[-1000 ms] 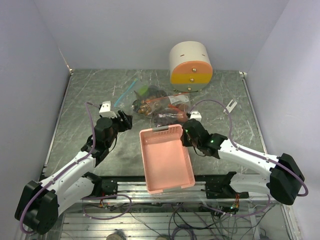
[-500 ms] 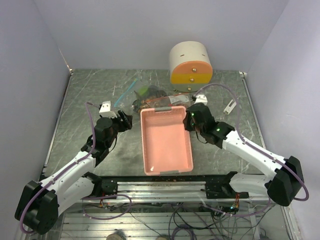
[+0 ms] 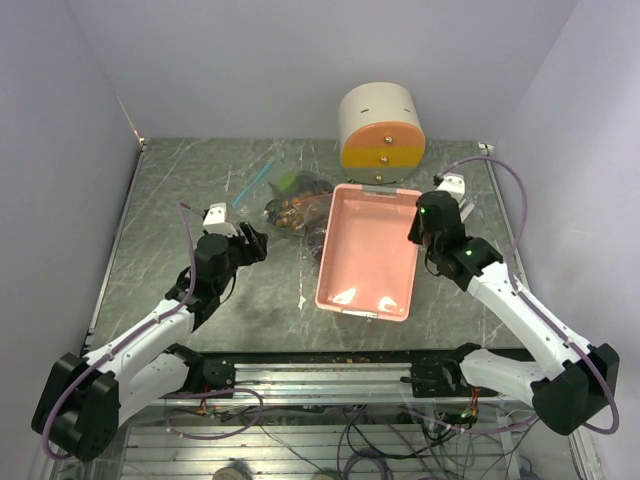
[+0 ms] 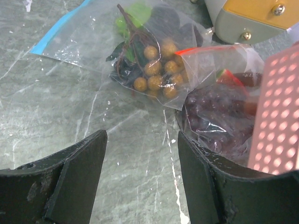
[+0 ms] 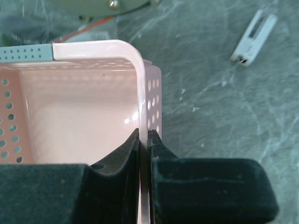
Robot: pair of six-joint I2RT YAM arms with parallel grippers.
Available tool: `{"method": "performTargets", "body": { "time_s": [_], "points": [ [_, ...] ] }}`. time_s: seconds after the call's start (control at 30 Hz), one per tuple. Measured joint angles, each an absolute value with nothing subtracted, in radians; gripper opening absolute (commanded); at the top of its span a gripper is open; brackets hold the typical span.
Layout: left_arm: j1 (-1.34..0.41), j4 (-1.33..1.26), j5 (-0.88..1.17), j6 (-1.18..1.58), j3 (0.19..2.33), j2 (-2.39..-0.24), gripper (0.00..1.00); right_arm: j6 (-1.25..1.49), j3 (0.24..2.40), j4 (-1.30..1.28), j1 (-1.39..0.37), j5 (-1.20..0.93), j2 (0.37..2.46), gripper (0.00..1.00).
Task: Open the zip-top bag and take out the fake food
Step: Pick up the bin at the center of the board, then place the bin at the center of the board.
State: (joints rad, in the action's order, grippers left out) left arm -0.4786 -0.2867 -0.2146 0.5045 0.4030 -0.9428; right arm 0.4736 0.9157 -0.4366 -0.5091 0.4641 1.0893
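A clear zip-top bag [image 3: 290, 205] with a blue strip lies at the back middle of the table. It also shows in the left wrist view [image 4: 93, 44]. Inside are a tan-brown grape bunch [image 4: 159, 70] and a green piece [image 4: 135, 14]; a dark purple grape bunch [image 4: 219, 116] is in a second bag, with a red strip. My left gripper [image 3: 250, 243] is open and empty, just left of the bag [image 4: 142, 172]. My right gripper [image 3: 422, 222] is shut on the right wall of the pink perforated basket [image 3: 368, 252], as the right wrist view [image 5: 144, 140] shows, with the basket wall [image 5: 140, 84] between the jaws.
A cream drum with an orange and yellow face [image 3: 380, 130] stands at the back, behind the bag. A small white clip [image 5: 254, 37] lies on the table right of the basket. The white piece [image 3: 213, 214] by the left gripper is part of my wrist.
My right gripper has carried the pink basket from the front middle to the back right, beside the bag. The left arm has barely moved.
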Motion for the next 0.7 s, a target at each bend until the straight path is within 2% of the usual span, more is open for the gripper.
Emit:
{"method": "performTargets", "body": {
  "time_s": [0.5, 0.57, 0.67, 0.7],
  "points": [
    [-0.481, -0.288, -0.178, 0.505, 0.418, -0.974, 0.73, 0.479, 0.969, -0.553, -0.411, 0.870, 1.070, 0.00],
    [-0.481, -0.289, -0.178, 0.505, 0.419, -0.977, 0.73, 0.471, 0.954, -0.539, -0.391, 0.884, 1.064, 0.12],
    [-0.482, -0.289, -0.178, 0.505, 0.420, -0.980, 0.73, 0.466, 0.934, -0.524, -0.358, 0.886, 1.075, 0.43],
    [-0.482, -0.288, -0.178, 0.505, 0.420, -0.981, 0.73, 0.466, 0.931, -0.520, -0.347, 0.886, 1.088, 0.51]
  ]
}}
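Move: The right hand still grips the right rim of the raised bin; the clear table it is bound for has its middle about 18 cm below, some 4 cm back and 4 cm right. The grape bag lies level with the hand, 15 cm left; the white device about 7 cm ahead and 15 cm right; the drawer box some 20 cm ahead and 5 cm left. From the left hand that clear spot is about 39 cm right and 3 cm back. Swing the right gripper, still pinching the bin's right rim, about 13 cm to the right, away from the bags, gaining some 3 cm of height early on. Turn it nearly 30 degrees clockwise on the way and roll its left side down; at the very end begin to sink and part the fingers partway around the rim. ##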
